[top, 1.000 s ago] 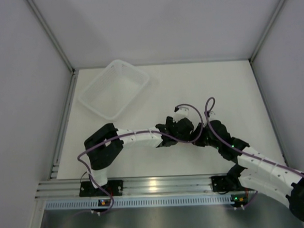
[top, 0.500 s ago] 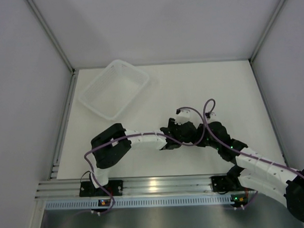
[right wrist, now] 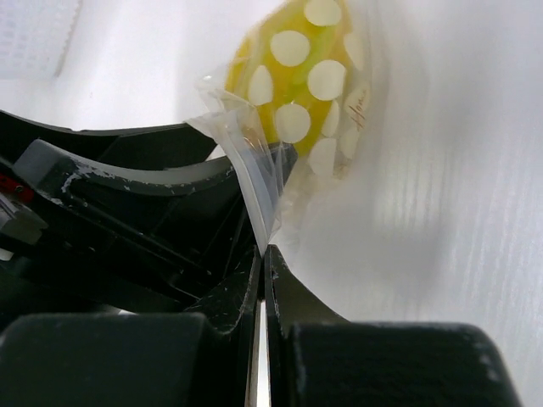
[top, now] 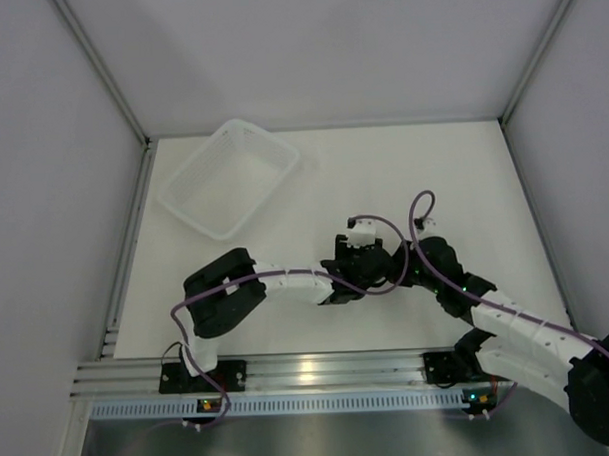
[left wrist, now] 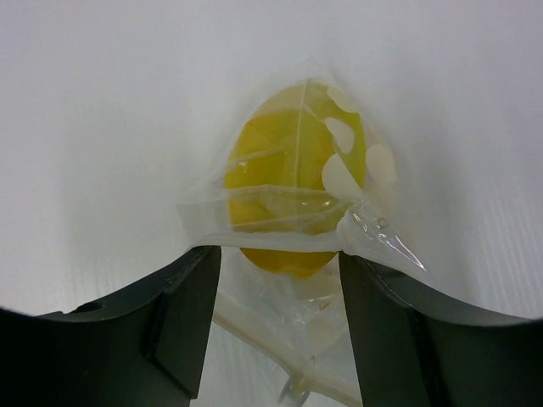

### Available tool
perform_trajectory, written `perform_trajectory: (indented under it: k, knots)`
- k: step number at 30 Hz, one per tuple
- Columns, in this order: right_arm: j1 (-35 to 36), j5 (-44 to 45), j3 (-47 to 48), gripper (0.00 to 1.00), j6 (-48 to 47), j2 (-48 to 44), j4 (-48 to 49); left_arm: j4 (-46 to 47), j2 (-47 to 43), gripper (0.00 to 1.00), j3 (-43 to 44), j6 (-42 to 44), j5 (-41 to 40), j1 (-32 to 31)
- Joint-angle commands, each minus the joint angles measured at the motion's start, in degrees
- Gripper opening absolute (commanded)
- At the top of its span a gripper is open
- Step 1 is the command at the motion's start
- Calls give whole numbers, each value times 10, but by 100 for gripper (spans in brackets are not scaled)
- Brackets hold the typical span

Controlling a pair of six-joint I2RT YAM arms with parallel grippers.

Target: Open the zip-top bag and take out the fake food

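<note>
The zip-top bag (left wrist: 373,237) is a clear crinkly pouch with white dots, and the yellow fake food (left wrist: 288,182) sits inside it. My left gripper (left wrist: 278,259) is open, both fingertips inside the bag's open mouth. The bag's zip strip (left wrist: 263,335) runs loose beneath the jaws. My right gripper (right wrist: 263,254) is shut on a clear edge of the bag (right wrist: 254,161), just below the dotted yellow food (right wrist: 297,76). In the top view the left gripper (top: 371,258) and right gripper (top: 411,260) meet at mid-table and hide the bag.
A translucent white basket tray (top: 228,176) stands at the back left of the table. White walls close in the left, right and far sides. The left gripper's black body (right wrist: 127,195) fills the left of the right wrist view.
The left arm's elbow has swung right and its wrist has edged toward the front. The right arm has barely moved.
</note>
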Motion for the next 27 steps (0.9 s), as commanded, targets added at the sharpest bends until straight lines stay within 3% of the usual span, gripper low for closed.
perform_trajectory:
  k: [1,5,7,12,14,18,27]
  knots:
    - [15,-87,68,0,-9,-31,4,110,-60,64,-34,-46,-62,4]
    - [16,-133,104,0,1,-41,-20,38,-136,64,-39,-42,-37,4]
    - [16,-201,97,0,40,-43,-7,-46,-148,64,-25,-48,-6,4]
    - [18,-345,61,0,163,-43,115,-149,-192,65,-16,-40,91,4]
    - [21,-340,57,0,165,-53,101,-171,-204,65,-25,-29,156,4]
    - [25,-237,61,0,149,-101,13,-184,-214,64,-61,-35,197,-9]
    - [25,-203,9,0,183,-117,46,-183,-121,64,-34,-14,302,-28]
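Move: The bagged fake food lies about 4 cm ahead of the left hand, 1 cm to its right and some 4 cm below; the left fingers are already spread in the bag's mouth. From the right hand, already shut on the bag's lip, the food lies about 10 cm ahead, 3 cm to the left and 6 cm below. The white bin stands far off, roughly 24 cm ahead and 33 cm left of the left hand. The left fingers keep the bag's mouth stretched between them and the right keeps its pinch on the lip as both hands quickly lift together some 7 cm, swinging left, then draw back towards the base by about 6 to 8 cm and sink a few centimetres at the end. The right hand rolls its left side up some 20 degrees; the left dips first up slightly, then tips its fingers down and turns clockwise. ##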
